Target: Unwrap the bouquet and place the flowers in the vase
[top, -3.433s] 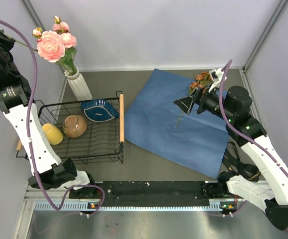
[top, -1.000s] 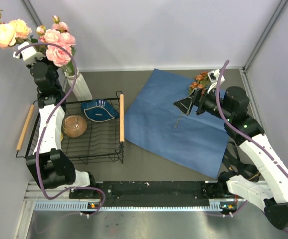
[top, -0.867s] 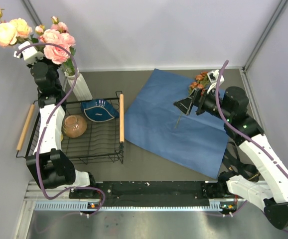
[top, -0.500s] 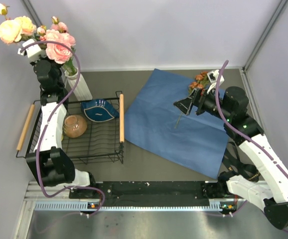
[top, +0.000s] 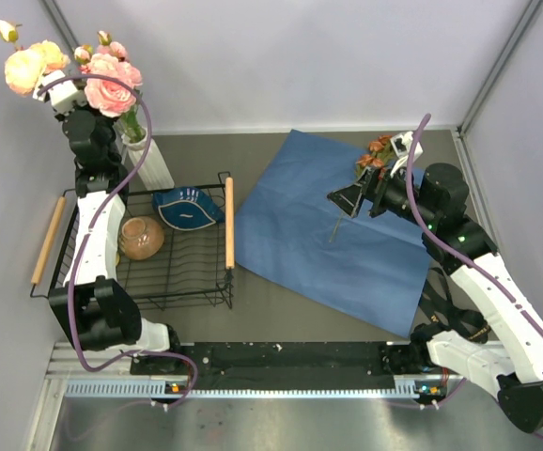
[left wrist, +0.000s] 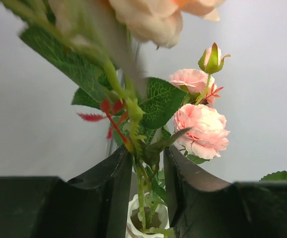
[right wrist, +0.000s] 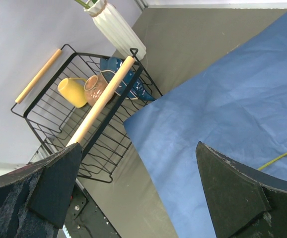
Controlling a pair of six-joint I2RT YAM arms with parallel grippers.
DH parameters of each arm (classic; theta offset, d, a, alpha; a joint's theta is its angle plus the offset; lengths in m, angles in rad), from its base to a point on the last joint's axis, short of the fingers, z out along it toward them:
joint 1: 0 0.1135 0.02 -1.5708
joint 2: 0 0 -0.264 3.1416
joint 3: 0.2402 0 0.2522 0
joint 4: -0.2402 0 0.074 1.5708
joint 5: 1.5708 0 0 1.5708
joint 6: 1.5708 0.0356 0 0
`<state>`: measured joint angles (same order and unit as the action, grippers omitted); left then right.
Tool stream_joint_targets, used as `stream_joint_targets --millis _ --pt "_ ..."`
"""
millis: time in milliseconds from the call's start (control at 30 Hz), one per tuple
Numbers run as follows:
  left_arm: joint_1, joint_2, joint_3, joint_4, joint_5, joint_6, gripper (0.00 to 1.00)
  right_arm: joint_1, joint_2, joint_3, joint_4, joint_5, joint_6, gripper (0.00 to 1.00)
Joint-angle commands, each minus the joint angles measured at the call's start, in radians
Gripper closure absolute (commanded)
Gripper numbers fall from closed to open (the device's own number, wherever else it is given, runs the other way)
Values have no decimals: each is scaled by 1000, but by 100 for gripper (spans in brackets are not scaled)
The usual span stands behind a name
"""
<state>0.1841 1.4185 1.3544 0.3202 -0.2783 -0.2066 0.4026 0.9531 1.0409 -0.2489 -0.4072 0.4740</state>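
Note:
The white ribbed vase (top: 149,162) stands at the back left with pink flowers (top: 110,83) in it. My left gripper (top: 107,120) hangs just above its rim (left wrist: 133,223). Its jaws (left wrist: 146,151) stand a little apart, open, and the green stem of a peach flower (top: 27,68) runs down between them into the vase mouth. The blue paper (top: 318,235) lies flat and unwrapped on the right. Rust-orange flowers (top: 377,150) lie at its far edge, and one stem (right wrist: 282,156) shows in the right wrist view. My right gripper (top: 358,188) hovers wide open over the paper (right wrist: 223,99), holding nothing.
A black wire rack (top: 140,272) with wooden handles (top: 229,221) sits in front of the vase. It holds a blue dish (top: 185,209), a brown bowl (top: 141,238) and a yellow cup (right wrist: 73,92). The left arm rises over the rack's left side.
My left arm brought the peach flower over to the vase and lowered it; its jaws have just parted from shut. The right arm has not moved.

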Motion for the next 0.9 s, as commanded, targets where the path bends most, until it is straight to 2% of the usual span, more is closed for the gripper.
stream_joint_targets --millis 0,167,300,433,567,600,733,867 --pt "-2 3 49 23 -1 15 62 -10 -10 7 30 -8 -2 1" --pt "-6 -6 48 3 10 21 54 -10 -10 7 30 -10 0 1" --pt "-8 -21 37 -16 10 19 38 -10 -8 8 28 -12 0 1" --pt "-6 -35 32 -41 11 13 29 -10 -10 10 28 -15 2 1" --pt "-8 -53 26 -92 16 4 6 -11 -10 10 28 -15 3 1" --pt "-6 -58 19 -104 10 0 4 -11 -10 11 28 -16 2 1" --pt "-8 -75 6 -147 10 -11 3 -11 -13 10 28 -16 3 1" --pt "-8 -85 15 -207 13 -25 10 -11 -11 10 28 -19 3 1"
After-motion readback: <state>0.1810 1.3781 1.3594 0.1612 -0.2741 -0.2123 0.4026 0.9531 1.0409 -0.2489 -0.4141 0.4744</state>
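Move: The left hand has the yellow flower's stem between its part-open fingers; the vase's middle lies about 6 cm ahead, 6 cm right and 30 cm below. The pink flowers in the vase stand some 9 cm ahead and 6 cm right, at about hand height. The blue pouch is about 1 cm back, 12 cm right, 36 cm down. From the right hand the vase is roughly 25 cm ahead, 45 cm left and 20 cm lower. Left fingers finish opening wide around the yellow flower's stem while the hand sinks 2 cm, then backs 1. ##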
